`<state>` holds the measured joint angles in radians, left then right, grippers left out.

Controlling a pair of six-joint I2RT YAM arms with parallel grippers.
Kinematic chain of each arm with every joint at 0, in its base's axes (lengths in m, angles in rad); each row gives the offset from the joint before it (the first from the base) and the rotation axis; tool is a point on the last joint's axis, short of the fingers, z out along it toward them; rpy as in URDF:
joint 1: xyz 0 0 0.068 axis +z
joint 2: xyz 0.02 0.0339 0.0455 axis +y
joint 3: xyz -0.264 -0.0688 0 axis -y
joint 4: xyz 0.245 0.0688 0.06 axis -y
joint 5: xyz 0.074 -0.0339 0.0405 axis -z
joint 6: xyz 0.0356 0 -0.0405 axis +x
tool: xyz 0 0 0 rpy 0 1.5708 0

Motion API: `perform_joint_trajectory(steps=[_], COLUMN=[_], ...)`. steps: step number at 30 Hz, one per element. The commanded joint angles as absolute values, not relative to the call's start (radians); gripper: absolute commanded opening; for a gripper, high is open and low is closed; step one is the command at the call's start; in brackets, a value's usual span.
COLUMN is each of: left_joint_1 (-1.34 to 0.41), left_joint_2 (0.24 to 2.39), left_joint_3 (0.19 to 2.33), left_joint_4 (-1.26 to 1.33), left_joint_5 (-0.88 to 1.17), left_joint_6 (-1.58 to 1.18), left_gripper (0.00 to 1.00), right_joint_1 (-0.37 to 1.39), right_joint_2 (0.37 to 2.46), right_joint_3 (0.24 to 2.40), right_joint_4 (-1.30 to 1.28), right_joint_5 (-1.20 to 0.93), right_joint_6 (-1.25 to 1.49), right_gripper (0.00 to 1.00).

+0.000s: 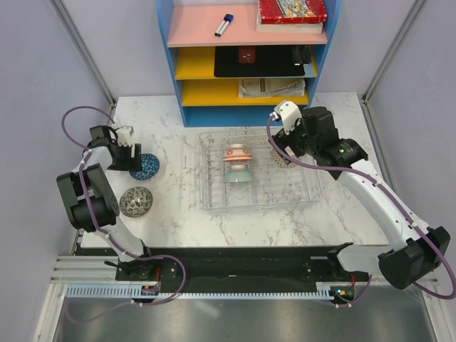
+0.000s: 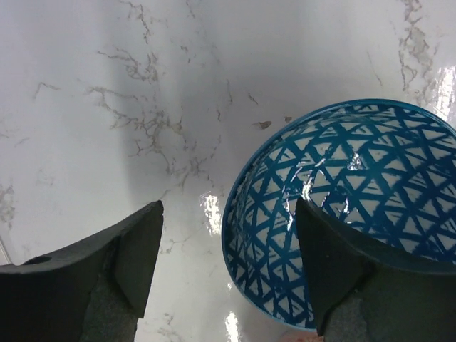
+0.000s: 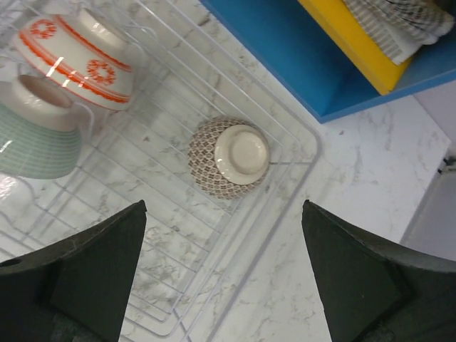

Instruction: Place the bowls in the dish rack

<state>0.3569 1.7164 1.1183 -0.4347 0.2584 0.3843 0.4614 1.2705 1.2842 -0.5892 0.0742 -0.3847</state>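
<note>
A blue lattice-patterned bowl (image 1: pixel 147 167) sits upright on the marble table at the left. My left gripper (image 1: pixel 130 155) is open and astride its rim: in the left wrist view the gripper (image 2: pixel 228 239) has one finger over the inside of the bowl (image 2: pixel 356 192) and the other outside. A grey speckled bowl (image 1: pixel 135 201) sits upright nearer the front. The clear dish rack (image 1: pixel 306 196) holds an orange-red and white bowl (image 1: pixel 236 153), a grey-green bowl (image 1: pixel 239 174) and a brown patterned bowl (image 3: pixel 229 157), upside down. My right gripper (image 3: pixel 222 214) is open and empty above that bowl.
A blue shelf unit (image 1: pixel 249 64) with pink and yellow shelves stands behind the rack, holding a marker, books and papers; its corner shows in the right wrist view (image 3: pixel 299 64). Grey walls close in both sides of the table.
</note>
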Motion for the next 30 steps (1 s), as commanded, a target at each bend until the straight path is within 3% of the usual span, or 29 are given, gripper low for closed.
perform_joint_trajectory(steps=[1, 5, 6, 10, 18, 22, 27, 30], left_joint_1=[0.36, 0.36, 0.36, 0.36, 0.359, 0.35, 0.22, 0.102], left_joint_2=[1.769, 1.79, 1.792, 1.784, 1.787, 1.734, 1.612, 1.522], left_joint_3=[1.175, 1.192, 1.195, 1.2, 1.327, 1.394, 1.391, 1.37], left_joint_4=[-0.388, -0.387, -0.385, -0.387, -0.501, -0.569, -0.583, -0.583], left_joint_5=[0.256, 0.273, 0.275, 0.302, 0.448, 0.694, 0.817, 0.877], left_joint_6=[0.416, 0.413, 0.411, 0.411, 0.41, 0.426, 0.44, 0.448], left_gripper=[0.75, 0.48, 0.31, 0.03, 0.02, 0.02, 0.02, 0.02], right_joint_1=[0.462, 0.462, 0.462, 0.462, 0.463, 0.462, 0.462, 0.462], right_joint_2=[1.238, 1.239, 1.242, 1.273, 1.361, 1.385, 1.44, 1.479], right_joint_3=[1.338, 1.356, 1.358, 1.368, 1.463, 1.528, 1.574, 1.545], right_joint_4=[-0.644, -0.656, -0.658, -0.66, -0.664, -0.641, -0.604, -0.542], right_joint_5=[-0.106, -0.135, -0.138, -0.147, -0.34, -0.481, -0.742, -0.793], right_joint_6=[-0.333, -0.322, -0.322, -0.301, -0.23, -0.123, -0.016, 0.076], right_gripper=[0.97, 0.97, 0.97, 0.97, 0.98, 0.98, 0.98, 0.98])
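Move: The blue bowl's middle lies about 5 cm right of the open left hand, 2 cm ahead and 4 cm below, with its left rim between the fingers. The patterned grey bowl stands some 14 cm nearer the base than the blue bowl and 4 cm left of it; the dish rack's left edge runs about 27 cm to the left hand's right, roughly level with it. From the raised, empty right hand, the blue bowl is about 51 cm left, 4 cm ahead and 25 cm down. The blue bowl's left rim is pinched as the left hand dips about 2 cm and shuts its fingers, one inside and one outside; the hand then carries the bowl up and right towards the rack, ending some 10 cm each way from its start and 5 cm forward, turning clockwise. Meanwhile the open, empty right hand swings some 12 cm left towards the bowl, rising and backing a little, its left side rolling up about 30 degrees. ##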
